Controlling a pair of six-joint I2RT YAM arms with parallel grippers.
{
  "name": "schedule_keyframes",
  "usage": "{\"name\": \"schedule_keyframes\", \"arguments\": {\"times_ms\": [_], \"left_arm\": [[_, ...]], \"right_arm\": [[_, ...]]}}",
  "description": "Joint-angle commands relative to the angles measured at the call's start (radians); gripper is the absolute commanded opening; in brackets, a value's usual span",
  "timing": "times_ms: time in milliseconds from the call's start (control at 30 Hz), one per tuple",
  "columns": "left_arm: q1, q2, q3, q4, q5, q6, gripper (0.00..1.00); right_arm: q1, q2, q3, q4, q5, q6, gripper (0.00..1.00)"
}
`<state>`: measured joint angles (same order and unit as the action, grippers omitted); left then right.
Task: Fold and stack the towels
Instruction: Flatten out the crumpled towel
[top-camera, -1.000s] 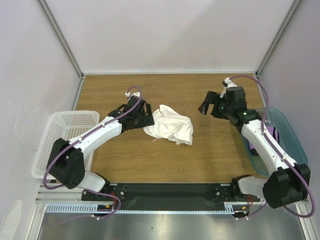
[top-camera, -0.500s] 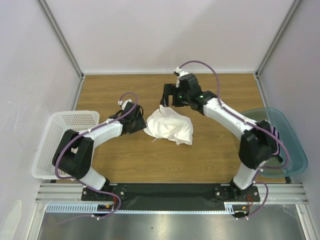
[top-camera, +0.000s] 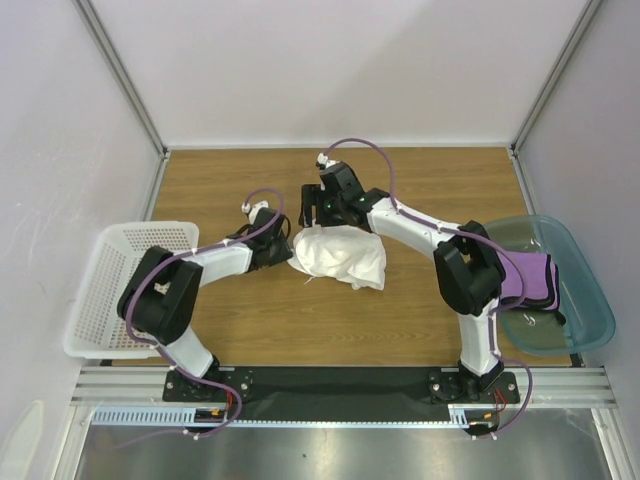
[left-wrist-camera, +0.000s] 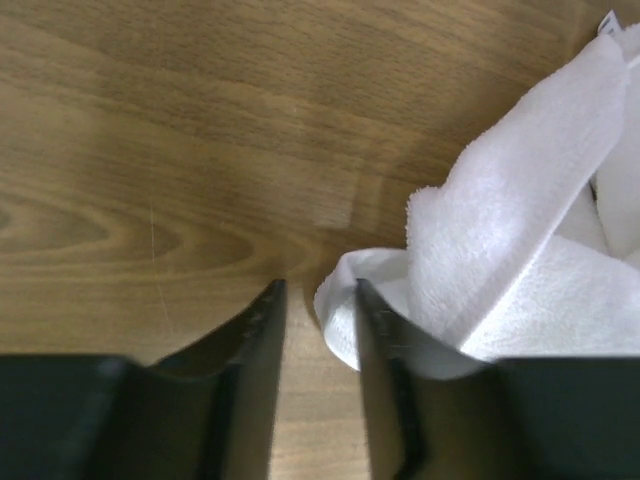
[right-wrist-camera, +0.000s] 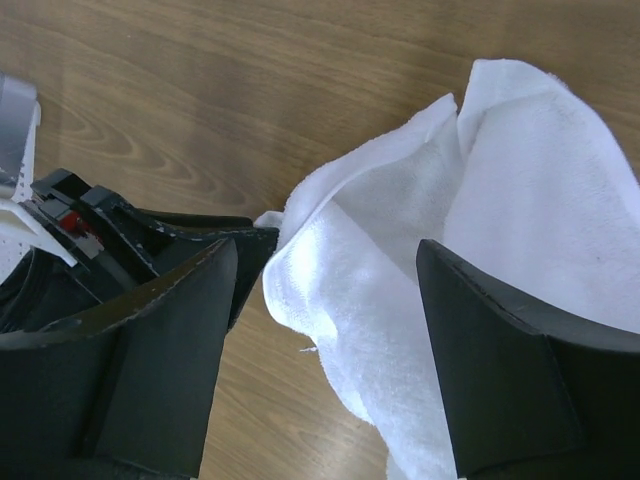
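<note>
The large white towel (top-camera: 342, 256) lies crumpled in the middle of the table. My left gripper (top-camera: 281, 249) sits low at its left edge. In the left wrist view the left gripper (left-wrist-camera: 318, 292) has narrow jaws with bare wood between them, and the white towel (left-wrist-camera: 520, 260) curls against the right finger (left-wrist-camera: 375, 340). My right gripper (top-camera: 314, 211) hovers over the towel's upper left corner. In its wrist view the right gripper (right-wrist-camera: 328, 255) is open wide, straddling a fold of the white towel (right-wrist-camera: 400, 300). A purple towel (top-camera: 528, 279) lies in the teal bin.
A white perforated basket (top-camera: 95, 300) stands at the left table edge. The translucent teal bin (top-camera: 585, 305) stands at the right edge. The left gripper's black body (right-wrist-camera: 150, 235) shows close beside the right gripper's left finger. Grey walls enclose the table.
My right arm swung from the table's right side across to the white towel's upper left and narrowed slightly. My left gripper pressed in at the towel's left edge and its jaws narrowed.
</note>
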<state>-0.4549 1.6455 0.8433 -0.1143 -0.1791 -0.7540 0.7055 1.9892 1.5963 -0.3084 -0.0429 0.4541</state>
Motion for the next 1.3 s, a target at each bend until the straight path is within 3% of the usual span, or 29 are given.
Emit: {"name": "schedule_keyframes", "arguments": {"times_ms": [0,333,433,467,600,833,1167,1267], "left_arm": [[0.004,0.014,-0.032,0.093,-0.003,0.013,0.33],[0.031,-0.004,-0.085,0.168,0.007,0.038,0.07],[0.042,-0.029,-0.102,0.176,0.009,0.053,0.00],[0.045,-0.035,-0.111,0.176,0.006,0.056,0.00],[0.079,-0.078,-0.115,0.154,0.009,0.068,0.00],[0.209,-0.185,-0.026,0.041,0.020,0.087,0.00],[0.369,-0.320,0.167,-0.070,-0.091,0.101,0.01],[0.450,-0.320,0.230,-0.087,-0.062,0.094,0.00]], "right_arm": [[0.002,0.048,0.044,0.064,-0.017,0.053,0.76],[0.028,0.184,0.125,0.111,-0.029,0.087,0.69],[0.032,0.207,0.155,0.112,-0.026,0.087,0.53],[0.032,0.217,0.162,0.111,-0.019,0.086,0.37],[0.031,0.194,0.209,0.062,0.027,0.046,0.00],[-0.053,-0.002,0.229,-0.011,0.224,-0.092,0.00],[-0.296,-0.314,0.113,-0.095,0.287,-0.189,0.00],[-0.349,-0.386,0.083,-0.109,0.296,-0.210,0.00]]}}
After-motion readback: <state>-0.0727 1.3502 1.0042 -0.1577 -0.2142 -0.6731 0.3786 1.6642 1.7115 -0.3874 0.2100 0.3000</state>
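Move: The crumpled towel's left corner sits right at the left hand's half-closed fingertips, about 1 cm ahead, 1 cm right and 1 cm down; the towel's middle is some 12 cm right and 2 cm back, and the white basket some 32 cm left and 6 cm back. The right hand hovers open near the towel's far-left edge, about 1 cm ahead, 4 cm left and 7 cm below it. The right dips 6 cm; both pinch the towel, then rise and part, left about 15, right 25 cm. ##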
